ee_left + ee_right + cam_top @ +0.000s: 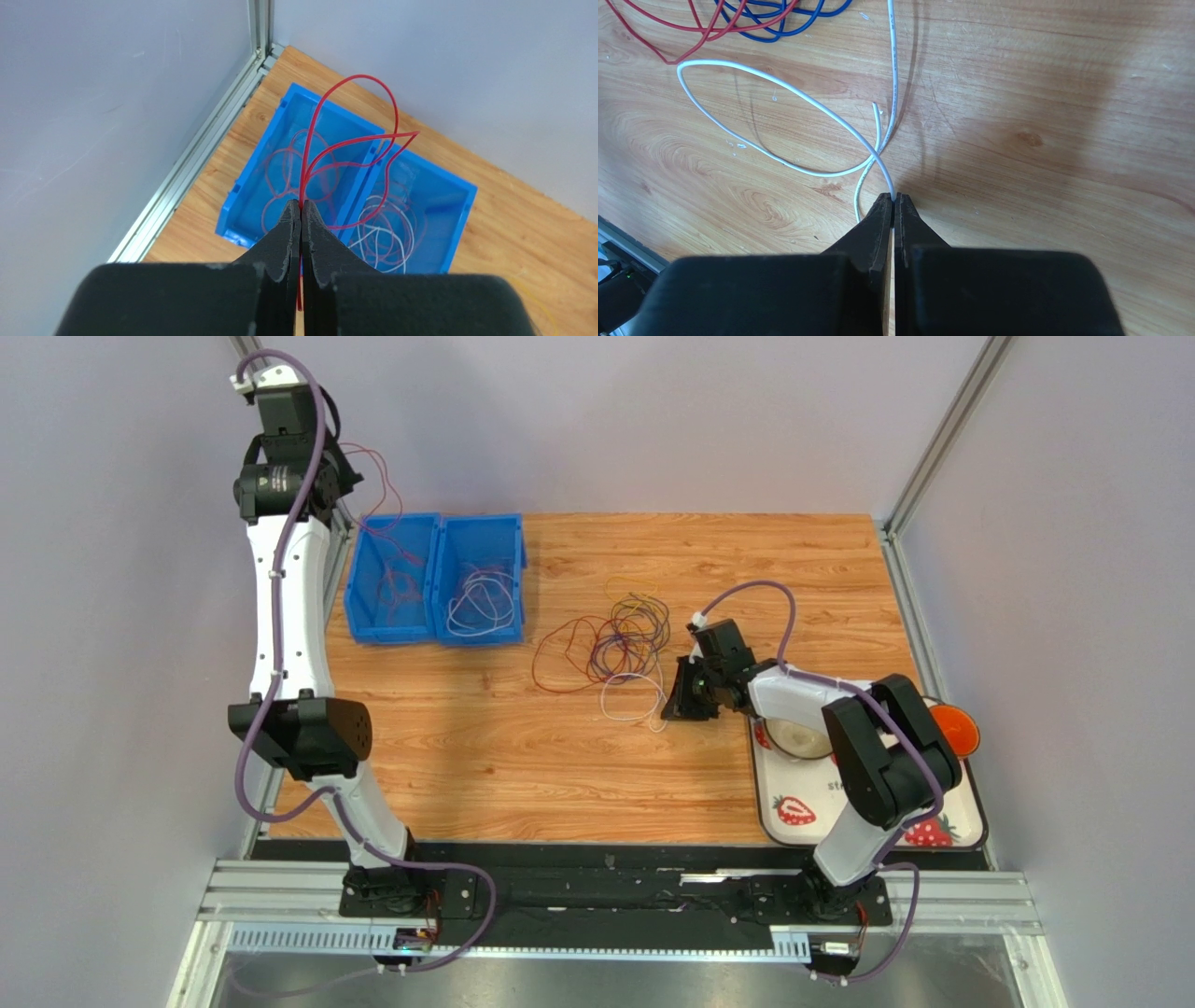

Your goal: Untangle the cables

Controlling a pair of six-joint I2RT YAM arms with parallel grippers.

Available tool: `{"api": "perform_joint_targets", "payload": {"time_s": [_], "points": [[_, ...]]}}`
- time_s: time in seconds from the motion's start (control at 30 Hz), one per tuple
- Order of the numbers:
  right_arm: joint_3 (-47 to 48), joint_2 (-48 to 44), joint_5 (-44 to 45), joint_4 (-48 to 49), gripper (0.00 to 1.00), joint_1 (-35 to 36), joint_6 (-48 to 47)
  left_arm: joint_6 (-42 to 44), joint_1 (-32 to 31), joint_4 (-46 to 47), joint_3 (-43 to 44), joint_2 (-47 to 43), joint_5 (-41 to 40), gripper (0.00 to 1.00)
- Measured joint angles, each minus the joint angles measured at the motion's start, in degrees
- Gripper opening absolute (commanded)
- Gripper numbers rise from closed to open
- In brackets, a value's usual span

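A loose tangle of cables (617, 637) in red, dark, yellow and purple lies mid-table. My left gripper (302, 204) is raised high over the blue bin (460, 224) and is shut on a red cable (304, 183), which loops upward and trails down into the bin. The bin's left compartment holds red loops; the right one holds white and red loops. My right gripper (895, 197) is low on the wood, just right of the tangle, shut on a white cable (884, 168). That loop spreads left toward red and blue strands.
The blue two-compartment bin (438, 546) stands at the back left. A strawberry-print tray (940, 826) with a white bowl (793, 739) and an orange bowl (958, 728) sits at the right, under the right arm. Aluminium frame rails border the table.
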Motion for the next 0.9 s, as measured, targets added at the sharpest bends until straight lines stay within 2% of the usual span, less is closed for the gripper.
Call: {"api": "perform_joint_targets", "payload": {"time_s": [0.17,0.37,0.67,0.9], "points": [[0.04,0.52,-1.09,1.14,0.00,-0.02,-0.04,-3.56,3.82,3.80,0.79,3.72,2.47,0.00],[0.04,0.70,-1.55,1.57,0.00,0.00,-0.20,-4.26,4.52,7.48,0.39,7.50,2.89,0.00],[0.04,0.92,-1.99,1.99,0.00,-0.02,-0.20,-4.48,4.39,13.29,-12.02,8.09,3.61,0.00],[0.07,0.98,-2.12,2.05,0.00,0.00,-0.20,-5.44,4.44,14.88,-15.52,11.85,4.50,0.00]]}}
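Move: The left hand holds the red cable high up. The left blue bin it is going to has its middle about 11 cm ahead, 2 cm to the left and some 35 cm below, with a red coil already inside. The right blue bin, holding a white coil, stands 16 cm to the right of the left bin, level with it. From the right hand, the left blue bin is about 28 cm ahead, 47 cm to the left and roughly 2 cm higher. Still pinching the red cable in shut fingers, the left hand first eases forward and left over the left blue bin, about 6 cm and 3 cm. It then sinks almost straight down towards the bin, some 17 cm lower in all, its fingers tipping down about 10 degrees late on. The right hand just keeps its grip on the white cable close above the table. ##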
